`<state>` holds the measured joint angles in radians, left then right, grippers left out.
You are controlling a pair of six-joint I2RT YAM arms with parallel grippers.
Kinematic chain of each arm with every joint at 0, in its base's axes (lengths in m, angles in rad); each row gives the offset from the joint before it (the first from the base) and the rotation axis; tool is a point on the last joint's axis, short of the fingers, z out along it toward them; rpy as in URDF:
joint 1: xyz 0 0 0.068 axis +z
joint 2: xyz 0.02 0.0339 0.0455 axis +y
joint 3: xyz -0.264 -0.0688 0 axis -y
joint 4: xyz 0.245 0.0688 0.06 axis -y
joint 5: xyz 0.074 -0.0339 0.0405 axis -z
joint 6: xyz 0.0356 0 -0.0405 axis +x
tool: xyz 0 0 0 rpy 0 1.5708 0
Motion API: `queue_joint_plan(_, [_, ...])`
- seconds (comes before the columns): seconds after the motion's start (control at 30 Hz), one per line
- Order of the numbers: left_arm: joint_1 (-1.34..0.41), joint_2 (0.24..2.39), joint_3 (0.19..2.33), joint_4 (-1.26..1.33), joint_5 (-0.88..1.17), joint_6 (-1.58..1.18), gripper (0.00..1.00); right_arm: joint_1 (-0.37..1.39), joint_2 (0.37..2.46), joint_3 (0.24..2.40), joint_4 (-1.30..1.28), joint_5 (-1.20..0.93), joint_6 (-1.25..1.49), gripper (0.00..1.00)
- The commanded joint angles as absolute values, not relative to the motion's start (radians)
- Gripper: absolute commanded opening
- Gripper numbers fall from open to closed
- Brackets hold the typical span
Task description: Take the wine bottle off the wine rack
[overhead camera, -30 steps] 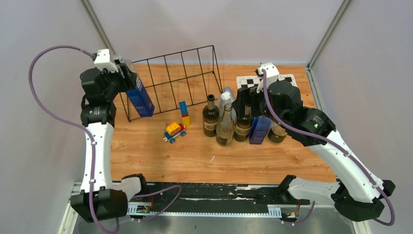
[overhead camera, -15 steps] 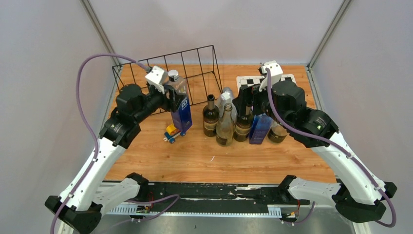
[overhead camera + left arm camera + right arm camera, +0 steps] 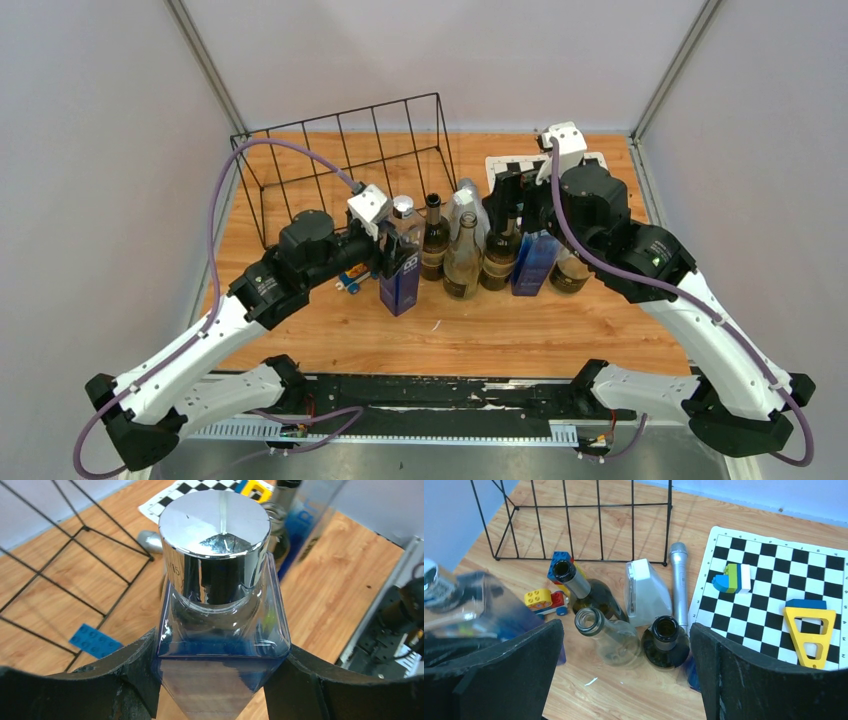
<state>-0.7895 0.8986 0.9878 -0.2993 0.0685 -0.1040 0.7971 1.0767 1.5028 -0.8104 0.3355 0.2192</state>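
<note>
The wine bottle [image 3: 402, 275] is a square blue glass bottle with a chrome cap [image 3: 215, 525]. It stands upright beside a cluster of bottles, in front of the rack's right part. My left gripper [image 3: 392, 245] is shut on its shoulders, one finger [image 3: 132, 667] on each side of the wine bottle [image 3: 222, 630]. Whether its base touches the table I cannot tell. The black wire wine rack [image 3: 340, 150] stands at the back left with nothing in it, and shows as the wine rack [image 3: 574, 510] in the right wrist view. My right gripper [image 3: 520, 200] hangs open above the cluster.
A dark brown bottle [image 3: 432, 240], a clear bottle [image 3: 463, 262], another dark bottle [image 3: 500, 255] and a second blue bottle [image 3: 535, 262] crowd the middle. A toy car [image 3: 544, 600], a microphone [image 3: 679, 580] and a chessboard mat [image 3: 774, 580] with blocks lie behind.
My left arm has carried the blue bottle from the rack's left end rightward and forward to the bottle cluster, turning it upright. The right arm has stayed put.
</note>
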Motion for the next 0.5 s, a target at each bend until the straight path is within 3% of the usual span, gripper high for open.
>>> queue_joint_plan(0.0, [-0.875, 0.846, 1.008, -0.054, 0.067, -0.129, 0.00, 0.793, 1.045, 1.574, -0.759, 0.428, 0.220, 0.99])
queue_joint_plan(0.23, [-1.022, 0.871, 0.991, -0.007, 0.059, -0.159, 0.00, 0.793, 1.055, 1.690, -0.763, 0.440, 0.199, 0.99])
queue_joint_plan(0.47, [-1.162, 0.969, 0.946, 0.220, 0.093, -0.179, 0.00, 0.794, 1.059, 1.741, -0.764, 0.446, 0.228, 0.99])
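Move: The left hand still holds the blue bottle clear of the table and is taking it to the bottles already set down. Of these the clear bottle stands about 10 cm ahead and 14 cm to its right, and the brown bottle about 14 cm ahead and 7 cm right, their middles some 16 cm below the hand. The empty right hand has the clear bottle about 8 cm to its left and 1 cm ahead, and the green bottle roughly 3 cm ahead and 1 cm right, both some 22 cm lower. Keeping its grip on the blue bottle, the left hand swings back towards the robot and to the right in nearly equal parts, about 11 cm in all and almost level, turning some 15 degrees clockwise as it carries the bottle across the robot's side of the standing bottles. The right hand, empty and wide open, rises about 9 cm away from the green bottle with a small drift right, its fingers tipping up about 10 degrees. ##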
